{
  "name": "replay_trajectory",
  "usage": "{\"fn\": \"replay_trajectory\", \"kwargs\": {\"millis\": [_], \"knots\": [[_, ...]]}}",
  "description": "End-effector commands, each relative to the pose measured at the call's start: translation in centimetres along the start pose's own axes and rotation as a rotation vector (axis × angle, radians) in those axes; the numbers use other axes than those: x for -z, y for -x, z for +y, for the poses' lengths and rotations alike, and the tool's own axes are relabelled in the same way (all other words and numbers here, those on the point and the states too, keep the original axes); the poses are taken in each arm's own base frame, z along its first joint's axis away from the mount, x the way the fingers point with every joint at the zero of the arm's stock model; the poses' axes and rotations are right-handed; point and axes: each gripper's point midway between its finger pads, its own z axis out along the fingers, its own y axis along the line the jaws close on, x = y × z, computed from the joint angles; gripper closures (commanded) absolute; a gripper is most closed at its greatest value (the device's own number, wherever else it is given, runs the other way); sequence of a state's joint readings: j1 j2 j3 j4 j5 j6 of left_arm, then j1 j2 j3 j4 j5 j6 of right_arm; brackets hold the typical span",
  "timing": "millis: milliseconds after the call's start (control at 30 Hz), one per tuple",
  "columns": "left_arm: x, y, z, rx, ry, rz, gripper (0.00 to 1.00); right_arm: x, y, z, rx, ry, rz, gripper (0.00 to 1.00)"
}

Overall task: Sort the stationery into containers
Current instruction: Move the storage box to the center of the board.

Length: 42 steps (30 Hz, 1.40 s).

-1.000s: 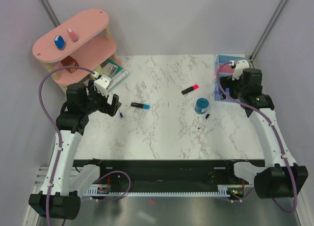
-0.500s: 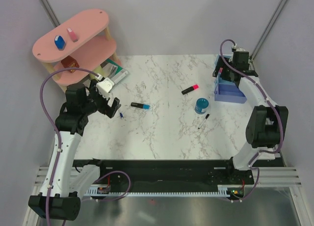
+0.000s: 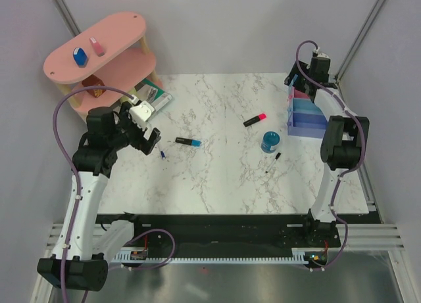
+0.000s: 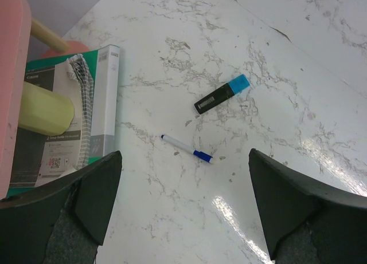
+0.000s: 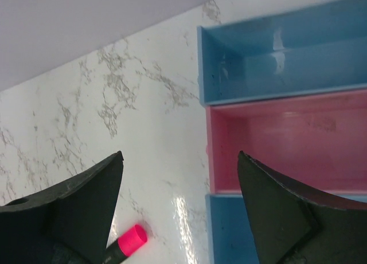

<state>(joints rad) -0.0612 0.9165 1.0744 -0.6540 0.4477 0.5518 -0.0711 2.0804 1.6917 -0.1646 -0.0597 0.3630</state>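
A black marker with a blue cap lies left of centre. A small blue-and-white pen lies just beyond the fingertips of my open, empty left gripper. A pink-capped marker, a teal pot and a thin black pen lie right of centre. My right gripper hangs open and empty over the left ends of the containers: light blue bin, pink bin, blue bin. Blue and pink erasers rest on the shelf top.
A pink oval tiered shelf stands at the back left with a small orange object on a lower tier. A green-edged book lies at its foot, beside a yellow post. Grey walls close the back and sides.
My right arm has swung from the near side of the bins out to their far end, and its jaws have narrowed slightly. The left gripper has edged up a little.
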Motion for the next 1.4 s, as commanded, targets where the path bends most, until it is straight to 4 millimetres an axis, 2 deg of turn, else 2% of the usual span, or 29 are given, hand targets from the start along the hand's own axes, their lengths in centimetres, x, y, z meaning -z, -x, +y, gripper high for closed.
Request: {"fn": "replay_trajectory", "kwargs": {"millis": [0, 33, 167, 367, 500, 633, 667, 700, 733, 833, 1067, 1100, 1367], "knots": [[0.2, 1.6, 0.9, -0.043, 0.011, -0.026, 0.02, -2.1, 2.8, 1.7, 0.005, 0.068, -0.083, 0.13], [0.0, 1.6, 1.0, -0.037, 0.010, -0.022, 0.02, -2.4, 3.1, 1.9, 0.003, 0.076, -0.091, 0.14], [-0.2, 1.7, 1.2, -0.035, 0.010, -0.017, 0.02, -4.4, 1.8, 1.5, 0.004, 0.077, -0.068, 0.15], [-0.5, 1.7, 1.5, -0.036, 0.013, -0.009, 0.02, -5.6, 2.1, 1.6, 0.020, 0.083, -0.082, 0.15], [-0.7, 1.9, 1.5, -0.025, 0.007, -0.010, 0.03, -5.8, 2.1, 2.5, 0.070, 0.103, -0.086, 0.16], [-0.8, 1.7, 1.4, -0.020, 0.000, -0.006, 0.03, -5.9, 0.7, 4.7, 0.200, 0.135, -0.067, 0.16], [-0.8, 1.8, 1.5, -0.021, 0.000, -0.009, 0.03, -5.9, 0.5, 4.6, 0.220, 0.133, -0.063, 0.16], [-0.9, 1.7, 1.4, -0.021, -0.002, -0.008, 0.03, -5.8, -0.6, 6.3, 0.253, 0.159, -0.044, 0.16], [-0.8, 1.8, 1.4, -0.022, -0.001, -0.010, 0.03, -5.7, -1.1, 7.2, 0.303, 0.171, -0.040, 0.16], [-0.7, 1.7, 1.3, -0.024, -0.001, -0.010, 0.03, -5.6, -2.5, 8.6, 0.375, 0.193, -0.019, 0.15], [-0.5, 1.5, 1.1, -0.027, 0.001, -0.013, 0.03, -4.9, -4.3, 10.9, 0.496, 0.250, 0.016, 0.15], [-0.5, 1.5, 1.1, -0.030, 0.004, -0.012, 0.03, -4.6, -5.0, 11.7, 0.522, 0.271, 0.034, 0.15], [-0.1, 1.4, 1.0, -0.036, 0.012, -0.013, 0.03, -2.9, -8.0, 13.9, 0.677, 0.345, 0.112, 0.16]]}}
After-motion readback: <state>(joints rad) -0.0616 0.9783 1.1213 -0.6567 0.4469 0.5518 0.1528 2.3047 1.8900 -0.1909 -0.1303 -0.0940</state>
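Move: The storage box's middle lies about 9 cm to the right gripper's right, 8 cm back and 10 cm below; its left side wall runs only just right of the gap between the fingers. The pink-capped marker lies some 13 cm left and 14 cm back of the right gripper, and the blue jar about 7 cm left and 23 cm back. From the idle left gripper the box is some 59 cm right, 24 cm ahead and well below. Bring the open right gripper about 5 cm forward and 4 cm down so its right finger gets behind the box's left wall, inside the pink compartment. Then sweep some 12 cm left, easing slightly back, turning about 30 degrees counter-clockwise and letting the hand's left side dip, so that finger drags the wall along. Keep the fingers open. ##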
